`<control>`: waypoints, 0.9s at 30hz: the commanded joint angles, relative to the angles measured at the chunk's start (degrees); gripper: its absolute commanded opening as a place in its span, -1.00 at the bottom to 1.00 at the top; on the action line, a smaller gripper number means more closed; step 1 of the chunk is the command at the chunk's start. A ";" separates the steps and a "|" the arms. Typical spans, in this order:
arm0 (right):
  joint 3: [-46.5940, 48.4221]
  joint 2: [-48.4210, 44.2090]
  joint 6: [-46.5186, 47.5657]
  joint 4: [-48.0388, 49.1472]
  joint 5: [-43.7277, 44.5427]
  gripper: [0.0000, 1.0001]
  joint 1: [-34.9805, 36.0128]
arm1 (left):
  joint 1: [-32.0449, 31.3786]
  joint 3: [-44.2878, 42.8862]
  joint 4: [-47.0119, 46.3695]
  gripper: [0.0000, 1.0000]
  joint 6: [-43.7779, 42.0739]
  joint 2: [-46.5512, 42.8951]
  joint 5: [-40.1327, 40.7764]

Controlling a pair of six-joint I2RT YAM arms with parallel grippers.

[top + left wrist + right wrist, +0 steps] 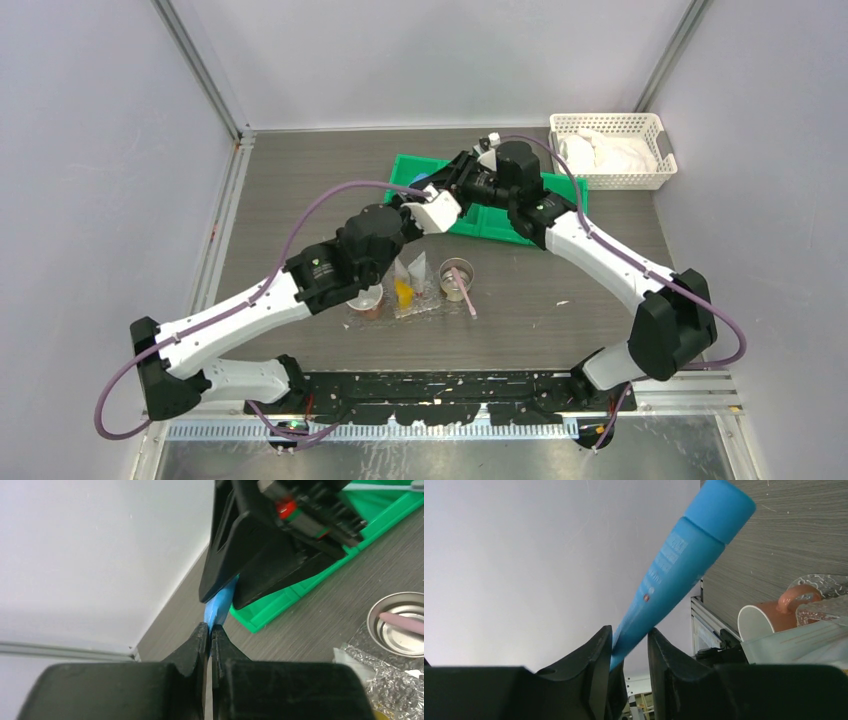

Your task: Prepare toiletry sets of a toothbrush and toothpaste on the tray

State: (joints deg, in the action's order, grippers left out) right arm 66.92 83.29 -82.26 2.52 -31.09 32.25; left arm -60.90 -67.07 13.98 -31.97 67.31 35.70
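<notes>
A blue toothpaste (pixel 684 560) tube hangs in the air between both grippers, over the green bin. My left gripper (pixel 210 630) is shut on the tube's flat crimped end (pixel 219 607). My right gripper (pixel 630 632) stands open around the tube's lower part, its jaws apart with a gap beside the tube. The cap end points toward the right wrist camera. The see-through tray (pixel 428 305) lies on the table in front of the arms with a yellow-orange toothpaste (pixel 403 292) on it. A pale pink toothbrush (pixel 466 296) leans in a metal cup (pixel 457 276).
A green compartment bin (pixel 492 226) sits at the back centre and a white lattice basket (pixel 610 150) at the back right. An orange mug (pixel 368 301) stands left of the tray, under the left arm. Grey walls close in both sides.
</notes>
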 commanded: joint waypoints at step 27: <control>15.42 -3.86 41.32 -35.86 15.18 0.15 -7.68 | 9.49 -55.78 57.91 -0.99 33.56 14.88 -16.75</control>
State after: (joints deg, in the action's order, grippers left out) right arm 76.64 85.01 -56.90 -19.75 -26.63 24.23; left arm -51.62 -110.83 55.02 -8.25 78.28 28.14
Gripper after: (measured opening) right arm 0.564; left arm 0.016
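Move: The blue toothpaste tube is at both hands: the left pinches its back end, its middle about 6 cm ahead and 2 cm right of that hand, nearly level; the right fingers are still around it, its middle 4 cm ahead. About 28 cm below the left hand and 3 cm back sit the clear tray's tubes; the mug is 5 cm back, 10 cm left, the steel cup 2 cm back, 9 cm right. The green organizer's middle is 20 cm ahead, 17 cm right. The toothpaste tube stays in the left hand's closed fingers, drawn left and forward about 5 cm with a small counter-clockwise turn, then lifted some 11 cm, back a little and tipping down. The right fingers, already parting, open wider around it; that hand at first drifts slightly left and down, then backs off to the right by about 8 cm and somewhat forward, rolling as it leaves the tube. ##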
